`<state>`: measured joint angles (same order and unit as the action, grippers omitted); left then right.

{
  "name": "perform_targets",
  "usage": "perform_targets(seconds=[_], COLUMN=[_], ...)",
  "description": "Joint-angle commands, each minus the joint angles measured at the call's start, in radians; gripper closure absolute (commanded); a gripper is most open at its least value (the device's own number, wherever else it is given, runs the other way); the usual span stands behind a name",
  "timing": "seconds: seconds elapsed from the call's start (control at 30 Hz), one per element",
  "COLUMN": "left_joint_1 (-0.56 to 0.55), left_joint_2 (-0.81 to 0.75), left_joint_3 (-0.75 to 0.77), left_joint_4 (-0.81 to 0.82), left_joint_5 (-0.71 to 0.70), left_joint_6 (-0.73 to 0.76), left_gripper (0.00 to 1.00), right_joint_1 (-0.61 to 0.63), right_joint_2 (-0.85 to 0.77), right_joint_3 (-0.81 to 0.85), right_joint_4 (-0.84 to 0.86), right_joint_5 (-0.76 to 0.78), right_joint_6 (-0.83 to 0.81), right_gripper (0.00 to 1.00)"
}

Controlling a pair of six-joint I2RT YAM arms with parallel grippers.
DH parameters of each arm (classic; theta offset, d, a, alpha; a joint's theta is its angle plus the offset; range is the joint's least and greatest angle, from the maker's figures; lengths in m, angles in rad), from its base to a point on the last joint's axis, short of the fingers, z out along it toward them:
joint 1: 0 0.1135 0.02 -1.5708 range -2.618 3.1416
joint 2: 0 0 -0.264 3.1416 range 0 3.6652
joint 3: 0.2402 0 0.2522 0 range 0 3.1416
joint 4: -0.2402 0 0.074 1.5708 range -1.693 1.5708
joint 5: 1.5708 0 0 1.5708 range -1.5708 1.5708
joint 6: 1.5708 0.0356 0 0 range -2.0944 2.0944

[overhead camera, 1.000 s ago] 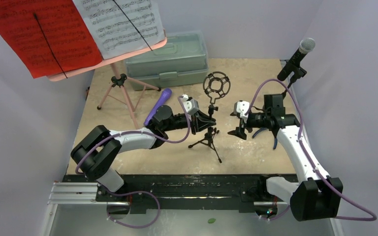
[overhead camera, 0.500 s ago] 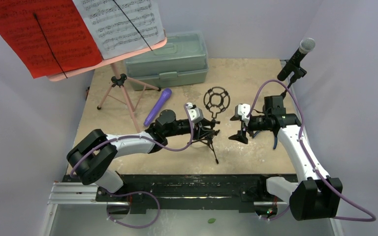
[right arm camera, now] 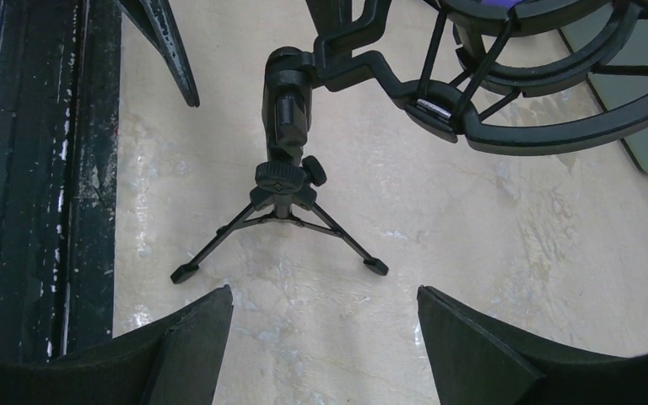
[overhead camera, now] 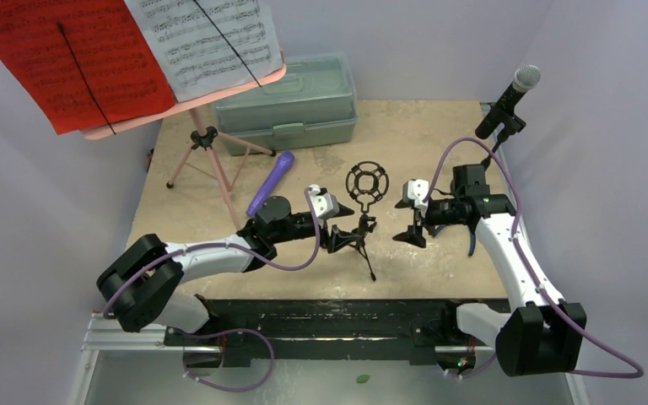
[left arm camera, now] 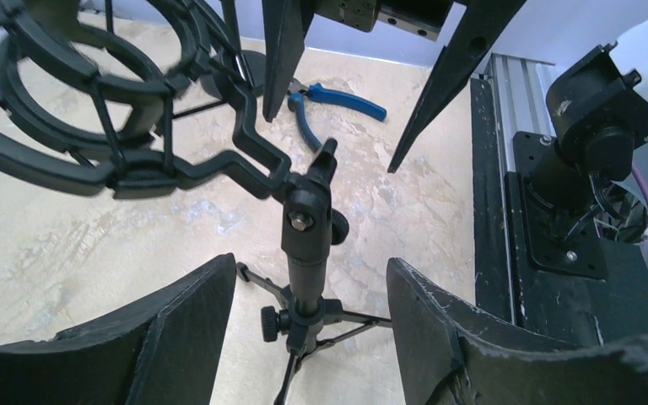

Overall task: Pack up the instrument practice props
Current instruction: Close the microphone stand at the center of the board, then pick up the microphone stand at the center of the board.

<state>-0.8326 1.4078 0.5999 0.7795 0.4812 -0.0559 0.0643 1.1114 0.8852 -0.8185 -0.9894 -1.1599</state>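
Observation:
The small black mic mount stands upright on its mini tripod at the table's middle, its ring cage on top. My left gripper is open, and the mount's post stands between the fingers without touching. My right gripper is open and empty just right of the mount. The purple microphone lies flat to the left. The pink tripod carries a pink tray with red and white sheet-music pages. The black silver-headed microphone stands at the far right.
A grey-green plastic case sits closed at the back. Blue-handled pliers lie on the table beyond the mount, under the right arm. The black rail runs along the near edge.
My left gripper, shut on the mount's post a second ago, has carried the mount slightly nearer and left, then opened. The right arm has barely moved.

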Motion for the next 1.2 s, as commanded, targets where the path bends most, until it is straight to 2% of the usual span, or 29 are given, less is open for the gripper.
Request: perform_targets(seconds=[0.0,0.33,0.6,0.73,0.93,1.1,1.17], left_joint_1=[0.000,0.001,0.001,0.001,0.001,0.001,0.002], left_joint_2=[0.019,0.149,0.205,0.219,0.224,0.205,0.208], left_joint_3=[-0.020,0.030,0.059,0.065,0.089,0.134,0.181], left_joint_4=[0.040,0.179,0.226,0.243,0.231,0.171,0.115], left_joint_5=[0.034,0.060,0.074,0.074,0.072,0.003,-0.036], left_joint_6=[0.030,-0.011,-0.073,-0.096,-0.094,-0.033,0.002], left_gripper=[0.35,0.37,0.48,0.61,0.99,1.00,1.00], right_joint_1=[-0.004,-0.004,-0.004,-0.004,-0.004,-0.004,-0.004], right_joint_2=[0.018,0.044,0.058,0.066,0.065,0.064,0.057], right_joint_3=[0.014,0.017,0.020,0.024,0.029,0.042,0.053], right_joint_4=[-0.034,-0.060,-0.077,-0.091,-0.104,-0.111,-0.070], right_joint_5=[-0.025,-0.033,-0.035,-0.038,-0.040,-0.034,-0.006], right_joint_6=[-0.039,-0.069,-0.091,-0.103,-0.113,-0.111,-0.046], right_gripper=[0.16,0.16,0.16,0.16,0.16,0.16,0.16])
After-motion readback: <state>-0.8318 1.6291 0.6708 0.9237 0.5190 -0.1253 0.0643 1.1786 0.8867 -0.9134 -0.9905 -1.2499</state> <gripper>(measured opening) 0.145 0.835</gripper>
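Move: The microphone stand's post, just below its head, is about 3 cm to the right of my open left hand, roughly level front to back, and 3 cm lower. The stand's ring juts out some 7 cm ahead and 3 cm right of that hand. The pliers lie about 26 cm right and 4 cm ahead, the purple microphone 18 cm left and 14 cm ahead, both some 15 cm below. From my right hand, the post is about 8 cm left and 3 cm down. I lower my left hand about 4 cm beside the microphone stand, then ease it some 3 cm to the right and slightly forward, rising a little, until the post is between my fingers. They close and pinch it just below the head. My right hand stays open on the far side, sinking about 2 cm and edging back. ##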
